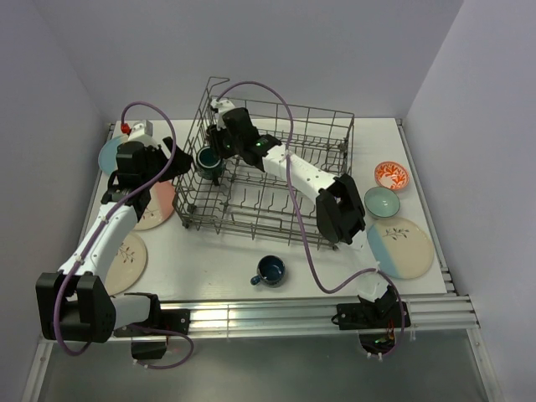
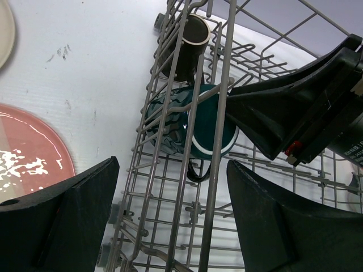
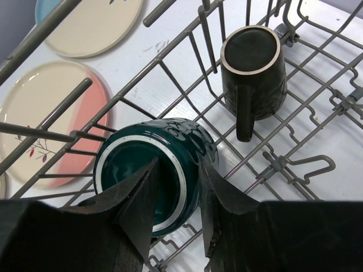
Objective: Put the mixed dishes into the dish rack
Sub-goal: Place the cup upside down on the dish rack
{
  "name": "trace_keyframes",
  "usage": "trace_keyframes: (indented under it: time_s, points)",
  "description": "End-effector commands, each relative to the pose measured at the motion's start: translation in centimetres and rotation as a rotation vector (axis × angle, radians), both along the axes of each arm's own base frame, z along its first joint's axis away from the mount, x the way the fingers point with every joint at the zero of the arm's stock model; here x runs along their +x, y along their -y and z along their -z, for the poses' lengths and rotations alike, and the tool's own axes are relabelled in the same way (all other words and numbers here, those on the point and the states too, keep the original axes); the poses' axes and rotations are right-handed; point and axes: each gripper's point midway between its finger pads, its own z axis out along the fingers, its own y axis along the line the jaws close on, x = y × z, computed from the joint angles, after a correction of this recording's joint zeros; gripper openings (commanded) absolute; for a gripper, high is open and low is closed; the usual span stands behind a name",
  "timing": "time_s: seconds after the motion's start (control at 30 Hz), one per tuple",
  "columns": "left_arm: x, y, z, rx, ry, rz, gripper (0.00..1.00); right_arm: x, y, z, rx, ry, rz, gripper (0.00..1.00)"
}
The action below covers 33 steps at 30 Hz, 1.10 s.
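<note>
The dish rack stands mid-table, a grey wire basket. A teal mug lies on its side on the rack floor near the left wall, beside a dark mug that also lies on its side. My right gripper reaches into the rack. One finger is in front of the teal mug's closed base and the other is against its outside, with a gap showing at the first finger. My left gripper hangs wide open and empty just outside the rack's left wall. From there the teal mug shows through the wires.
A dark blue mug stands on the table in front of the rack. Three plates lie on the left. On the right are another plate, an orange-red bowl and a pale green bowl.
</note>
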Motion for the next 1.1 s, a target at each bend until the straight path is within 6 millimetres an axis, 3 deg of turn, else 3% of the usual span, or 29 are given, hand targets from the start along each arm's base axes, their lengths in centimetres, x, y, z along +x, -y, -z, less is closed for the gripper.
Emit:
trace_keyframes:
  time_s: [0.0, 0.27, 0.6, 0.93, 1.07]
  points:
    - [-1.5, 0.8, 3.9, 0.003, -0.120, 0.041, 0.83, -4.5, -2.1, 2.7, -0.050, -0.088, -0.111, 0.41]
    - [-1.7, 0.7, 3.8, 0.006, -0.116, 0.036, 0.83, -4.5, -1.9, 2.5, -0.045, -0.094, -0.105, 0.45]
    - [-2.0, 0.7, 3.8, -0.005, -0.110, 0.033, 0.84, -6.0, -0.5, -0.4, 0.006, -0.062, -0.164, 0.54]
    - [-2.1, 0.7, 3.4, -0.007, -0.099, 0.034, 0.84, -5.0, -0.3, -1.1, 0.013, -0.030, -0.175, 0.60]
    - [-2.3, 0.7, 3.2, -0.008, -0.095, 0.034, 0.84, -3.9, -0.1, -1.5, -0.013, 0.030, -0.185, 0.75]
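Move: The green cup lies tilted on the rack just off the right fingertips, its ringed base end towards them: its middle is about 3 cm to that hand's left, 2 cm back and 3 cm below. The dark mug stands some 7 cm ahead of the right hand, 3 cm left and 4 cm lower; the rack's left wall runs about 8 cm to the hand's left, 2 cm back. From the left hand the green cup is roughly 7 cm ahead, 6 cm right and 7 cm lower. With its fingertips starting close against the base end of the green cup, the right hand draws back about 4.5 cm towards the robot, away from the dark mug, sinking about 1.5 cm and turning slightly counter-clockwise, so that the forward finger seems to push the cup's base end along. The half-open fingers spread steadily and then widely, until they stand open on either side of the cup's near end, pointing at it without gripping. ##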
